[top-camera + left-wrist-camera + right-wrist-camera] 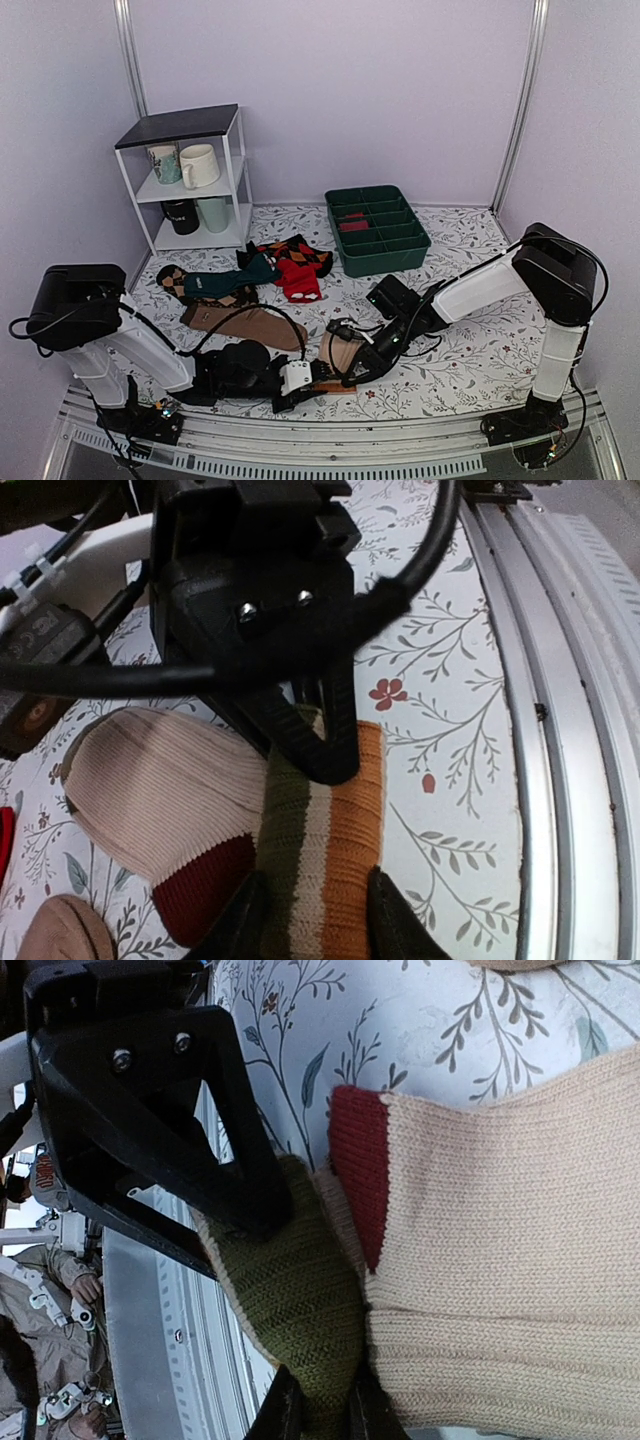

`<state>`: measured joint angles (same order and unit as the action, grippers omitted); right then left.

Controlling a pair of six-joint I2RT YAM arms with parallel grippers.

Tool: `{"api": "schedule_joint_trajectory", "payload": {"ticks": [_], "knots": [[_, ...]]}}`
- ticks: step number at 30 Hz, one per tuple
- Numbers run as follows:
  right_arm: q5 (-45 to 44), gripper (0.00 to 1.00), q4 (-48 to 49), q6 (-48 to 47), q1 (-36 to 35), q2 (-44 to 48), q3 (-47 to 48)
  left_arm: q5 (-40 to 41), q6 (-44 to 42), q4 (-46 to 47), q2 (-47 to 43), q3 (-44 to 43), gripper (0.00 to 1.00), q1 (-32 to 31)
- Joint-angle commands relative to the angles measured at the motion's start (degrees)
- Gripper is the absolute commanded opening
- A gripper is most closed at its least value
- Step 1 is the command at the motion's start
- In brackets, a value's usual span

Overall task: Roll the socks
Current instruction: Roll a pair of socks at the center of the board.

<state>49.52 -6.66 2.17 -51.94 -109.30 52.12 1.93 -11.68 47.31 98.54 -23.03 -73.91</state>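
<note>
The socks (338,352) lie bunched near the table's front edge, between my two grippers. In the left wrist view, their olive, cream and orange striped foot (320,850) runs between my left gripper's (315,920) fingers, which press on both of its sides. The beige leg and maroon heel (150,800) spread to the left. My right gripper (325,1415) is shut on the olive part of the socks (290,1290), with the beige knit (500,1240) beside it. Both grippers meet over the socks, left gripper (310,378) and right gripper (352,374).
A plain brown sock (250,322), a teal sock (225,283) and red-and-black argyle socks (295,262) lie behind. A green divided tray (378,230) stands at the back. A white shelf with mugs (190,180) is at the back left. A metal rail (330,440) lines the near edge.
</note>
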Motion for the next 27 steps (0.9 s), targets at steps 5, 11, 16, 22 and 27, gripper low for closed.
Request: {"api": "schedule_joint_trajectory", "payload": {"ticks": [5,11,16,22,27], "knots": [[-4.9,0.07,-5.7,0.9,-0.3,-3.4,-1.6,-0.4,2.0,-2.7,2.3,-2.2,0.00,0.3],[-7.6,0.25,-1.1,1.4,-0.3,2.5,-2.5,-2.9,9.6,-11.9,2.7,-4.5,0.00,2.1],[-13.7,0.36,12.3,0.9,-0.3,13.1,-7.8,-7.8,15.7,-17.2,4.5,-5.8,0.00,3.1],[-20.6,0.43,34.3,-10.1,-1.4,26.7,-22.2,-11.8,20.6,-20.9,6.3,-6.2,0.00,4.5],[-23.3,0.52,48.4,-20.9,-5.1,33.6,-33.7,-17.8,24.2,-25.7,6.6,-7.0,0.00,6.7]]}}
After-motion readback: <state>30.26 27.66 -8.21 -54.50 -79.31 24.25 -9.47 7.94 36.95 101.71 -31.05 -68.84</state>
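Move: The half-rolled sock bundle lies between the hands: its middle is about 3 cm to the right of the left hand and 1 cm back, some 1 cm lower, with the open left fingers around its near end. For the right hand, still pinching the other end, that middle is roughly 3 cm left and 1 cm back. From the left hand, the loose beige foot lies some 6 cm ahead and 4 cm right, the brown sock about 13 cm ahead and 16 cm left. The sock bundle is pinched at its left end as the left fingers close; the left hand then draws about 2 cm to the right and sinks a little, its wrist rolling some 25 degrees so its forward side tips down. The right fingers open, let go of the other end and lift about 8 cm up and 3 cm right, away from the bundle, tilting up towards level. ##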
